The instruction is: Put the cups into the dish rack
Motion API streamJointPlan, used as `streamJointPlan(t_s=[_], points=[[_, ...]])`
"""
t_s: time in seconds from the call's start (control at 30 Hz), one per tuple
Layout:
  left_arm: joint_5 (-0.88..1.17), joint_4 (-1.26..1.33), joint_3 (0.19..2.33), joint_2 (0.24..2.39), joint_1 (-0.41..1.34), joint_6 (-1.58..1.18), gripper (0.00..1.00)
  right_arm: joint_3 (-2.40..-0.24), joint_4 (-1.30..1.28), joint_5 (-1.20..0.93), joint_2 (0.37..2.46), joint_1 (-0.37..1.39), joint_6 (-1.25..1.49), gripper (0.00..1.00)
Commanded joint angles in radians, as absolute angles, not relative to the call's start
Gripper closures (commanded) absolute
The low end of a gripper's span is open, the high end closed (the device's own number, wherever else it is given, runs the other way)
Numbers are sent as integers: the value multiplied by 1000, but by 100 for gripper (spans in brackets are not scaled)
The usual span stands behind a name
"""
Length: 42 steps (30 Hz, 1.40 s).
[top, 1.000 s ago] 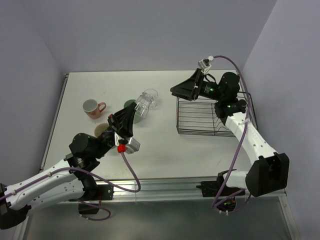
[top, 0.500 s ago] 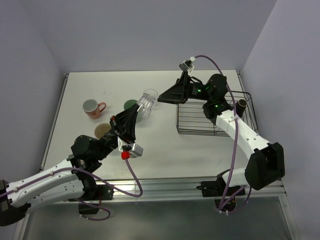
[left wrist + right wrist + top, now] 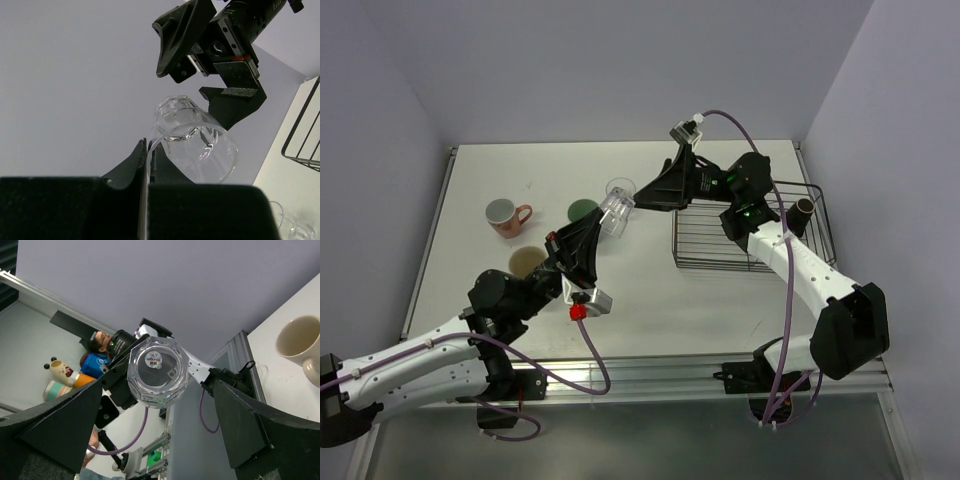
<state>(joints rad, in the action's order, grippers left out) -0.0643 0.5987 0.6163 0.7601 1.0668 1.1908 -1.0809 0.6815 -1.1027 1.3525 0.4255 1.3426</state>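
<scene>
My left gripper (image 3: 149, 150) is shut on the rim of a clear glass (image 3: 192, 135), which it holds tilted in the air over the table's middle (image 3: 614, 213). The glass's faceted base (image 3: 157, 371) faces my right gripper (image 3: 155, 425), which stands open just short of it, apart from it (image 3: 645, 197). The black wire dish rack (image 3: 720, 258) lies to the right with a dark brown cup (image 3: 804, 208) at its far right side. A pinkish mug (image 3: 505, 215), a green tumbler (image 3: 583, 209) and a cream mug (image 3: 525, 261) stand on the left. A second clear glass (image 3: 289, 227) lies below.
The white table is bounded by purple walls at the back and both sides. A metal rail (image 3: 650, 372) runs along the near edge by the arm bases. My left arm's purple cable (image 3: 592, 352) loops over the front of the table.
My right gripper has swung left from above the rack to face the glass's base. My left gripper has slightly shifted the glass toward it.
</scene>
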Motion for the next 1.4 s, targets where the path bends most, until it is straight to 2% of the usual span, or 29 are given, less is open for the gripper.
streamJointPlan(t_s=[0.0,0.37,0.57,0.7,0.97,1.07,1.17,1.2,1.27,1.3,1.37], points=[[-52,675,630,767,1080,1204,100,-1112,733,-1120,1359,448,1336,0],[-48,673,618,779,1108,1224,100,-1141,718,-1126,1370,471,1315,0],[-51,663,620,784,1115,1229,100,-1144,695,-1124,1371,469,1295,7],[-52,655,612,788,1118,1246,100,-1143,657,-1124,1368,471,1272,21],[-58,638,597,788,1120,1273,100,-1143,600,-1124,1364,471,1232,37],[-63,637,592,792,1120,1287,100,-1147,585,-1127,1365,471,1221,48],[-69,634,586,793,1118,1296,98,-1155,559,-1135,1367,471,1206,67],[-74,632,586,792,1120,1298,96,-1157,548,-1135,1365,471,1197,77],[-78,629,583,790,1120,1295,90,-1164,519,-1141,1364,469,1172,87],[-84,627,583,787,1120,1295,79,-1167,497,-1143,1362,469,1154,94],[-86,626,580,784,1120,1295,65,-1175,477,-1146,1359,460,1138,100]])
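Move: The left hand pinches an upended clear glass by its rim and brings it to the right gripper, about 9 cm to its right, some 2 cm farther out and nearly level. From the right hand's open fingers the held glass's middle is about 6 cm left, 2 cm back and 1 cm lower, base towards them. Far below, from the left hand, another glass stands roughly 33 cm ahead and 3 cm right, the green cup about 29 cm ahead and 8 cm left. In mid-air the left hand eases the held glass right towards the right gripper and then down, about 2 cm each way, rolling slightly, and only at the very end parts its fingers about a third open around the rim. The right hand edges about 1 cm back and left so its wide-open fingers come around the base, then sinks about 2 cm alongside while they close to just over half and pinch the glass. ##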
